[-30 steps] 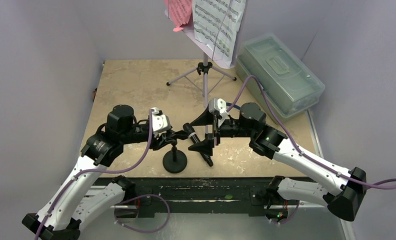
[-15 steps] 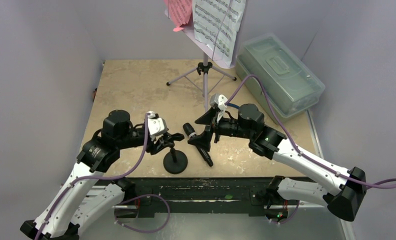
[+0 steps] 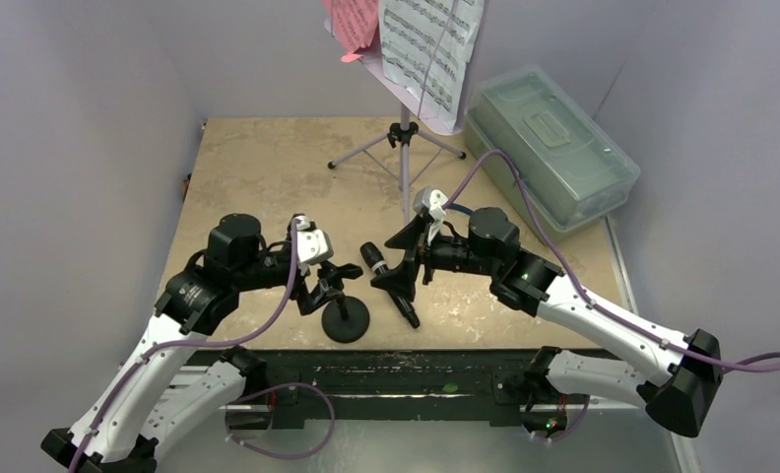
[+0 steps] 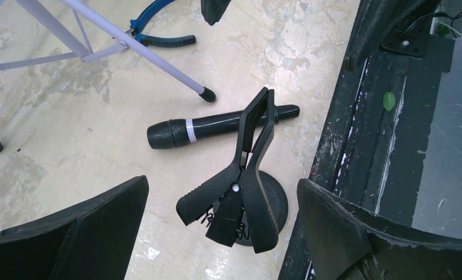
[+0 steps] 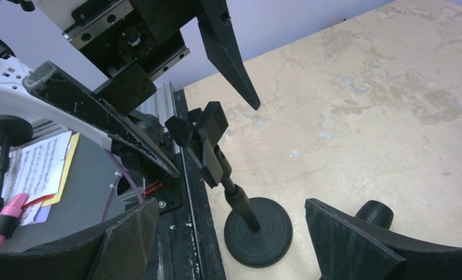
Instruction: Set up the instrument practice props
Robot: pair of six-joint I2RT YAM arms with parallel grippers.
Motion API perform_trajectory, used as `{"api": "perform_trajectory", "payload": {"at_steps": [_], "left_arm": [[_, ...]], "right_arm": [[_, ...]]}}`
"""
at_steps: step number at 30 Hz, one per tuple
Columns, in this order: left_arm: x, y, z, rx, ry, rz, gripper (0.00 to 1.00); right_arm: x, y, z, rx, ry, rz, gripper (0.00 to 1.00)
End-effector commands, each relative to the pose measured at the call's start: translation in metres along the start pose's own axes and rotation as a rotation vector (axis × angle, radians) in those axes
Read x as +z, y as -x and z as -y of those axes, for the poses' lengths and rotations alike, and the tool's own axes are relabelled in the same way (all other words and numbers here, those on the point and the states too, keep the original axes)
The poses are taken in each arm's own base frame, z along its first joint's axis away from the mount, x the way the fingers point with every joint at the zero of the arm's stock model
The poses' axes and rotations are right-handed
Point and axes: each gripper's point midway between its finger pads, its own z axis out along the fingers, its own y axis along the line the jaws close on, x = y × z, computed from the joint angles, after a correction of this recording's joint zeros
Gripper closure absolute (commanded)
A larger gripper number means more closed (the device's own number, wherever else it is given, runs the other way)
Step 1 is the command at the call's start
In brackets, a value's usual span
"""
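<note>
The short black mic stand (image 3: 345, 317) stands upright near the table's front edge, its spring clip (image 4: 243, 192) empty. My left gripper (image 3: 329, 281) hovers open over that clip (image 5: 208, 140), one finger on each side, touching nothing. The black microphone (image 4: 217, 126) lies flat on the table just right of the stand. My right gripper (image 3: 398, 261) is open above the microphone (image 3: 391, 288), holding nothing. The lavender music stand (image 3: 404, 168) stands at the back with white sheets (image 3: 430, 49) and a pink sheet (image 3: 352, 22) on its tray.
A clear lidded box (image 3: 549, 143) sits at the back right. Blue-handled pliers (image 4: 158, 38) lie by the tripod's legs (image 4: 153, 58). The table's black front rail (image 4: 357, 140) runs close in front of the mic stand's base (image 5: 258, 230).
My left gripper opened and let go of the mic stand's clip after drawing back a little to the left. The stand stays upright; the right gripper and microphone barely moved.
</note>
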Motion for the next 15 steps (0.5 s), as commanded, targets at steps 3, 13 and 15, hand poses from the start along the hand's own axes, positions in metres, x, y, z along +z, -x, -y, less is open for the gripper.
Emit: {"api": "perform_trajectory", "payload": {"at_steps": [3, 13, 15], "left_arm": [[-0.009, 0.016, -0.001, 0.022, 0.014, 0.017, 0.0], [-0.007, 0.007, -0.004, 0.032, 0.022, -0.016, 0.35], [-0.007, 0.006, -0.006, 0.041, 0.035, -0.019, 0.67]], "right_arm": [[-0.006, 0.011, -0.004, -0.012, 0.004, 0.051, 0.01], [-0.01, 0.008, 0.007, -0.008, -0.065, 0.053, 0.01], [-0.011, 0.004, 0.02, 0.006, -0.142, 0.048, 0.01]]}}
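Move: The mic clip at the top of its little stand has its handle ends between the open left fingers, its middle about 3 cm to the right of that hand, 1 cm ahead and 1 cm below. The stand's round base is roughly 17 cm down, under the clip, and the microphone lies at table level about 8 cm ahead and 11 cm to the right. From the right hand the clip is some 7 cm left, 2 cm back and slightly lower. The left hand stays where it is to within about half a centimetre, its wrist hardly turning, and brings its wide-open fingers in on the clip's two handles from either side, ending at roughly three fifths open. The pads come to bear on both handles and pinch them towards each other, the closing effort rising clearly above its free-travel level as they do. ##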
